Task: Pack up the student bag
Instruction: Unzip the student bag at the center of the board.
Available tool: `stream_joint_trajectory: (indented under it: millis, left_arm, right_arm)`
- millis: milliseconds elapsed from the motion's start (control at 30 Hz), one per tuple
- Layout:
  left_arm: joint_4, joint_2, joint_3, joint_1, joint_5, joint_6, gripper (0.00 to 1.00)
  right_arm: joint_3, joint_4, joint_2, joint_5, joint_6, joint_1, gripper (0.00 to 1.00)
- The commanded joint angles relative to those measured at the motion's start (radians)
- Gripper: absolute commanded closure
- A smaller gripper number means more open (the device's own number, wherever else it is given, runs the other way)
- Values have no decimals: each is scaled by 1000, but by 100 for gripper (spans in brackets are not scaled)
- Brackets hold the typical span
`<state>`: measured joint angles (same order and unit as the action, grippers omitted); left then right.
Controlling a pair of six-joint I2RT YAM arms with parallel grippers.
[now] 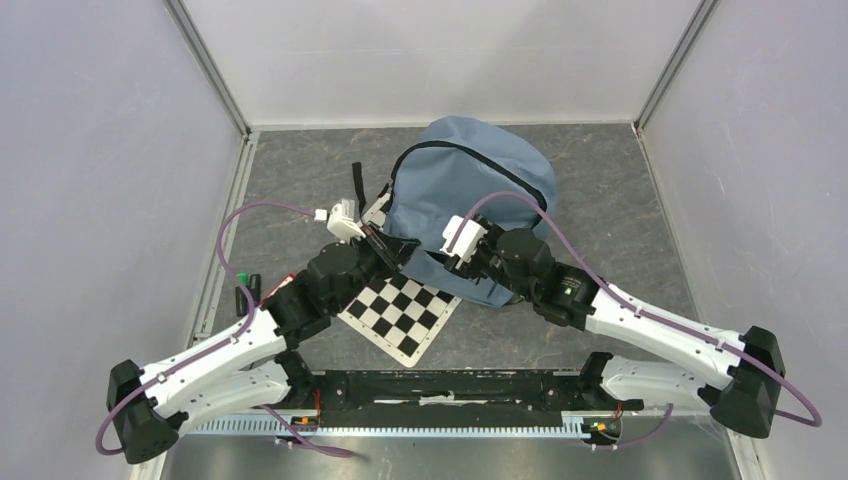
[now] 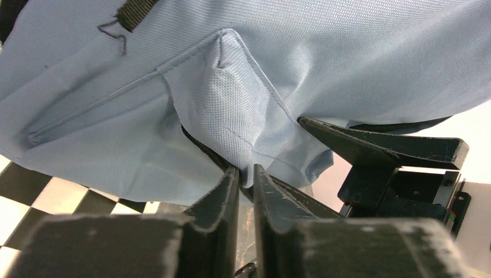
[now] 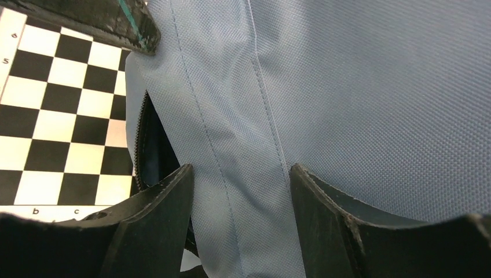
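The student bag (image 1: 470, 185), grey-blue with a black zip, lies mid-table. My left gripper (image 1: 388, 243) is at its lower left edge. In the left wrist view that gripper (image 2: 246, 169) is shut on a fold of the student bag (image 2: 231, 110). My right gripper (image 1: 446, 258) rests against the bag's near edge. In the right wrist view it (image 3: 240, 171) stands open, its fingers (image 3: 173, 191) straddling a stitched band of the bag (image 3: 243, 145). A part-open black zip (image 3: 139, 145) shows just left of that band.
A black-and-white chessboard mat (image 1: 402, 310) lies partly under the bag's near left side. Several markers (image 1: 245, 292) lie at the left wall of the table. Grey walls close in the table on three sides.
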<state>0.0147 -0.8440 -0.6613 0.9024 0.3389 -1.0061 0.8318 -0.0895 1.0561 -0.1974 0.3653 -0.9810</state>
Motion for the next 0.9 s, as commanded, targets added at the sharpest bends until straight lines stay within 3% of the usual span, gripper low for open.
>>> stream_joint_trajectory:
  millis: [0, 67, 167, 533, 867]
  left_arm:
    - [-19, 28, 11, -10, 55, -6, 62]
    - [-19, 24, 16, -10, 58, -2, 44]
    - [18, 13, 19, -10, 55, 0, 35]
    - [34, -67, 35, 17, -18, 14, 19]
    - [60, -137, 35, 81, 52, 20, 17]
  right_arm:
    - [-23, -66, 36, -22, -6, -25, 34]
    - [-32, -66, 35, -28, -11, -32, 34]
    - [-40, -57, 33, -39, -17, -41, 37]
    - [-37, -31, 47, -33, -32, -57, 38]
    - [-17, -7, 53, -83, -54, -66, 37]
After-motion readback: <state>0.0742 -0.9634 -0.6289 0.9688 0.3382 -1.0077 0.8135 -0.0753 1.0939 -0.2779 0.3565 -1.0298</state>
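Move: The left hand has the front flap's edge at its nearly shut tips. The bag's dark zip slit lies about 4 cm to its right, 2 cm back and 5 cm lower. The black arched zip is roughly 14 cm ahead and 8 cm right, about 8 cm lower; the chessboard's middle is some 8 cm back, 6 cm left and 18 cm below. From the right hand, straddling the fold, the slit is about 3 cm left, 1 cm back and 2 cm lower. Downward: the left hand first springs its fingers wide almost on the spot, letting go of the flap, then sinks about 7 cm beside the fold towards the dark zip slit, tipping down and rolling some 10 degrees so its left side rises. The right hand keeps its part-open fingers astride the fold and settles a centimetre or two lower. ##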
